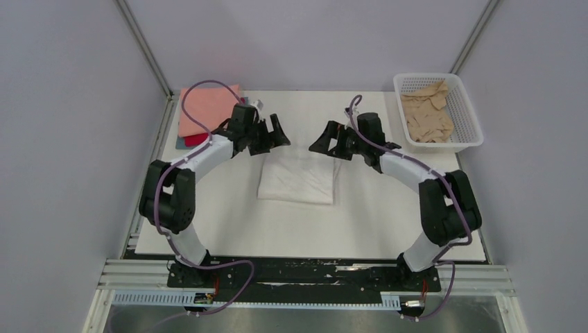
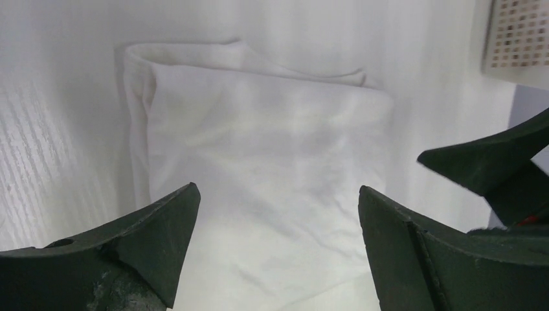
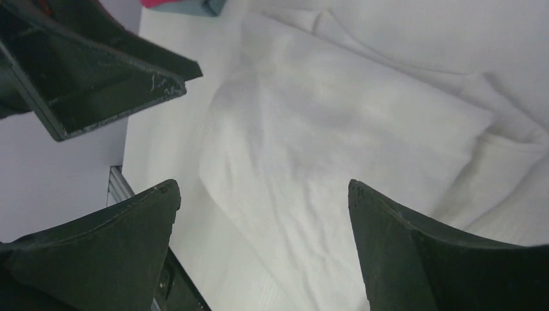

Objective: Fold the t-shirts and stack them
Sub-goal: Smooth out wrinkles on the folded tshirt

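A white t-shirt (image 1: 298, 177) lies folded into a rectangle in the middle of the table; it also fills the left wrist view (image 2: 259, 149) and the right wrist view (image 3: 336, 136). My left gripper (image 1: 276, 130) hovers open over its far left corner, with nothing between the fingers (image 2: 277, 194). Facing it, my right gripper (image 1: 320, 139) stands open above the far right corner, also empty (image 3: 264, 191). A folded salmon-pink t-shirt (image 1: 204, 111) tops a stack at the far left, with red (image 1: 196, 139) and grey-blue edges below. A tan-beige t-shirt (image 1: 428, 114) lies crumpled in the basket.
The white lattice basket (image 1: 471, 118) stands at the far right corner of the table. Grey walls close in both sides and the back. A black rail runs along the table's near edge by the arm bases.
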{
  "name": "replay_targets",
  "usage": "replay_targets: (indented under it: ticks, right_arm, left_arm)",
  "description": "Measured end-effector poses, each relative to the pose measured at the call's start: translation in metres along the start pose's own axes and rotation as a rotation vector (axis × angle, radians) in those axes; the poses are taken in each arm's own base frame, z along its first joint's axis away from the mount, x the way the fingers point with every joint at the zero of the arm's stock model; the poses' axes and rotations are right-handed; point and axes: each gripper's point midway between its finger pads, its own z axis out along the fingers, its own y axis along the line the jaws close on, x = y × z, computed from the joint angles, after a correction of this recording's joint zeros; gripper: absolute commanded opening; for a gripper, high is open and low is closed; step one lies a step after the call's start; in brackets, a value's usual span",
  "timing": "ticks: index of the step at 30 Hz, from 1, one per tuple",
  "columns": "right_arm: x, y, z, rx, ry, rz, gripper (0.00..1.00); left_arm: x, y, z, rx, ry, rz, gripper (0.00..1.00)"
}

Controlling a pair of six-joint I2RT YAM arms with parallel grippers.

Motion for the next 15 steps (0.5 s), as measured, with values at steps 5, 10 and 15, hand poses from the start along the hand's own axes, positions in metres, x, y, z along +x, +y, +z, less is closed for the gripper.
replay_targets:
  ticks: [5,10,15]
  right_arm:
    - [0.038,0.059,-0.028,-0.162,0.017,-0.089,1.0]
    - [0.1,0.054,-0.026,-0.247,0.136,-0.025,1.0]
    - [0.137,0.01,-0.02,-0.156,0.191,0.076,1.0]
  left_arm:
    - [-0.008,-0.038,-0.044,0.123,-0.077,0.054,1.0]
    - [0.044,-0.042,-0.041,0.218,0.023,0.057,1.0]
    - [0.105,-0.001,-0.007,0.154,0.185,-0.019,1.0]
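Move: Both open hands hover over the far part of the folded white t-shirt. Its middle lies some 8 cm back, 6 cm to the right and 7 cm below the left hand, and about 8 cm back, 6 cm to the left and 8 cm below the right hand. The folded stack is roughly 8 cm ahead and 21 cm to the left of the left hand; the basket is about 10 cm ahead and 35 cm to the right of the right hand. Both hands first go on lifting clear of the far part of the folded t-shirt, the left by about 6 cm and the right by 3, and already sweep back towards the robot as they rise, the left 9 cm and the right some 12 cm in all. They then come down steeply by roughly 10 cm onto the nearer part of the cloth, the fingers wide open and tipping downward again as they sink, until fingertips of both hands meet the fabric on either side of its middle. ##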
